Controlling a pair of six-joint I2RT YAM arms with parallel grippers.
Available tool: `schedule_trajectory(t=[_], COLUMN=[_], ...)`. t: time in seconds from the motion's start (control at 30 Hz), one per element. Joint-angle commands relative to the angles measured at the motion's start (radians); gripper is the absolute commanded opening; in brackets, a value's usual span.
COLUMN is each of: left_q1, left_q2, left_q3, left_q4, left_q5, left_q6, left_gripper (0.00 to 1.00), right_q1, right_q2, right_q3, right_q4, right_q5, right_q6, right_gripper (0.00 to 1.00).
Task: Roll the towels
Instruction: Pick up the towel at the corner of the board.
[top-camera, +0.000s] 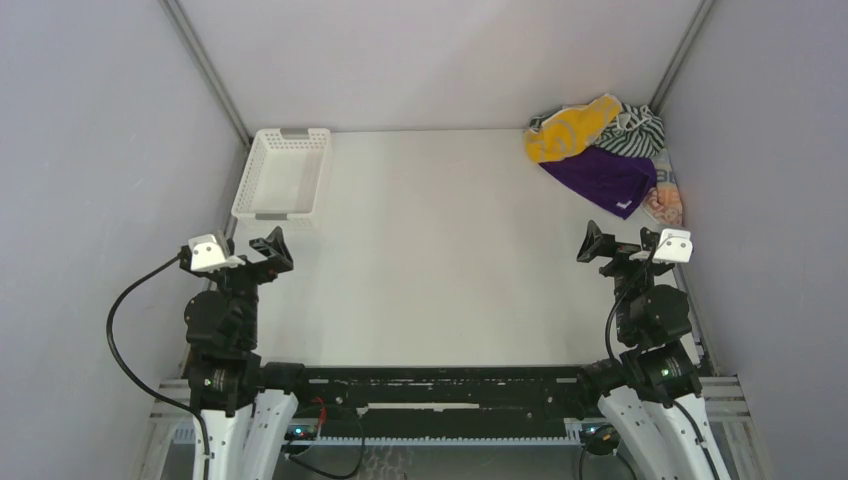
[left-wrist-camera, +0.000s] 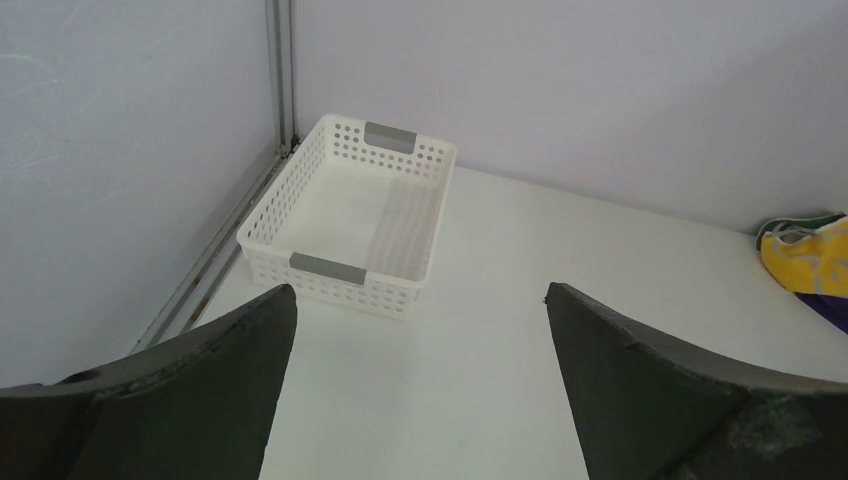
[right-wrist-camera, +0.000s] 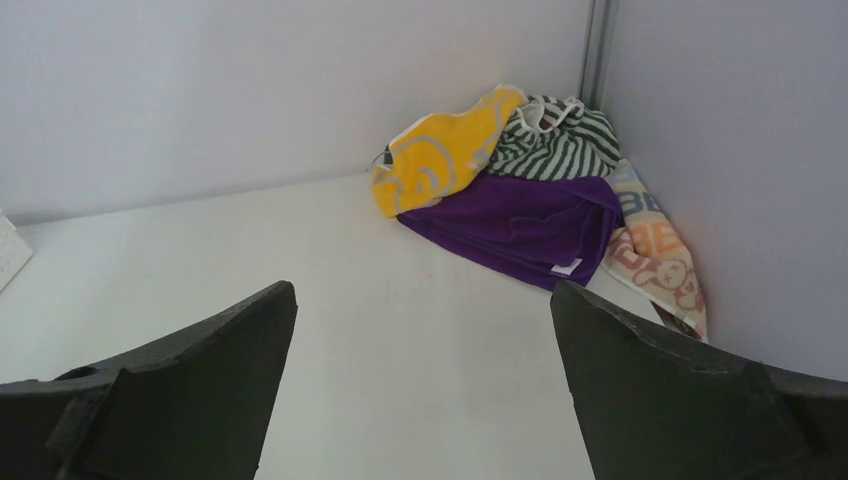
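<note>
Several towels lie heaped in the far right corner: a yellow one, a purple one spread in front, a green-and-white striped one behind, and an orange-beige patterned one against the right wall. My right gripper hovers open just short of the heap, nothing between its fingers. My left gripper is open and empty at the near left, far from the towels. A bit of the yellow towel shows at the left wrist view's right edge.
A white lattice basket with grey handles stands at the far left, just beyond the left gripper. Grey walls close the table on the left, back and right. Both arm bases sit at the near edge.
</note>
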Motion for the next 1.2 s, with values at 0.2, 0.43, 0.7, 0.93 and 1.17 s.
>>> schedule_trajectory(t=[0.2, 0.43, 0.7, 0.93, 1.17], left_q1=[-0.006, -0.019, -0.042, -0.063, -0.075], left_q2=[-0.010, -0.011, -0.028, -0.029, -0.024], left_q3=[-0.010, -0.010, -0.010, -0.015, -0.019], left_q4=[0.035, 0.030, 0.000, -0.006, -0.004], left_q5=[0.016, 0.002, 0.000, -0.018, -0.003], left_q6=[0.003, 0.006, 0.030, 0.032, 0.032], left_gripper=[1.00, 1.00, 1.00, 1.00, 1.00], right_q1=[-0.019, -0.031, -0.044, -0.175, -0.341], right_q2=[0.008, 0.032, 0.172, 0.470, 0.791], right_q3=[0.001, 0.010, 0.109, 0.211, 0.308], right_q4=[0.039, 0.033, -0.020, 0.019, 0.168], right_q5=[-0.022, -0.031, -0.106, -0.243, -0.381], right_q6=[0.010, 0.015, 0.093, 0.265, 0.422], right_gripper=[1.00, 1.00, 1.00, 1.00, 0.95])
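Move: The purple towel at the front of the corner pile lies some 29 cm ahead of the right hand, about 9 cm to its right and 27 cm below. Beyond the purple one, the yellow towel is about 38 cm ahead and 1 cm right, the striped towel 40 cm ahead and 16 cm right. The printed towel is 27 cm ahead and 22 cm right. From the left hand, the purple towel is roughly 30 cm ahead and 67 cm right. The open right hand speeds forward about 11 cm and sinks 5 towards the purple towel, tipping down some 20 degrees. ##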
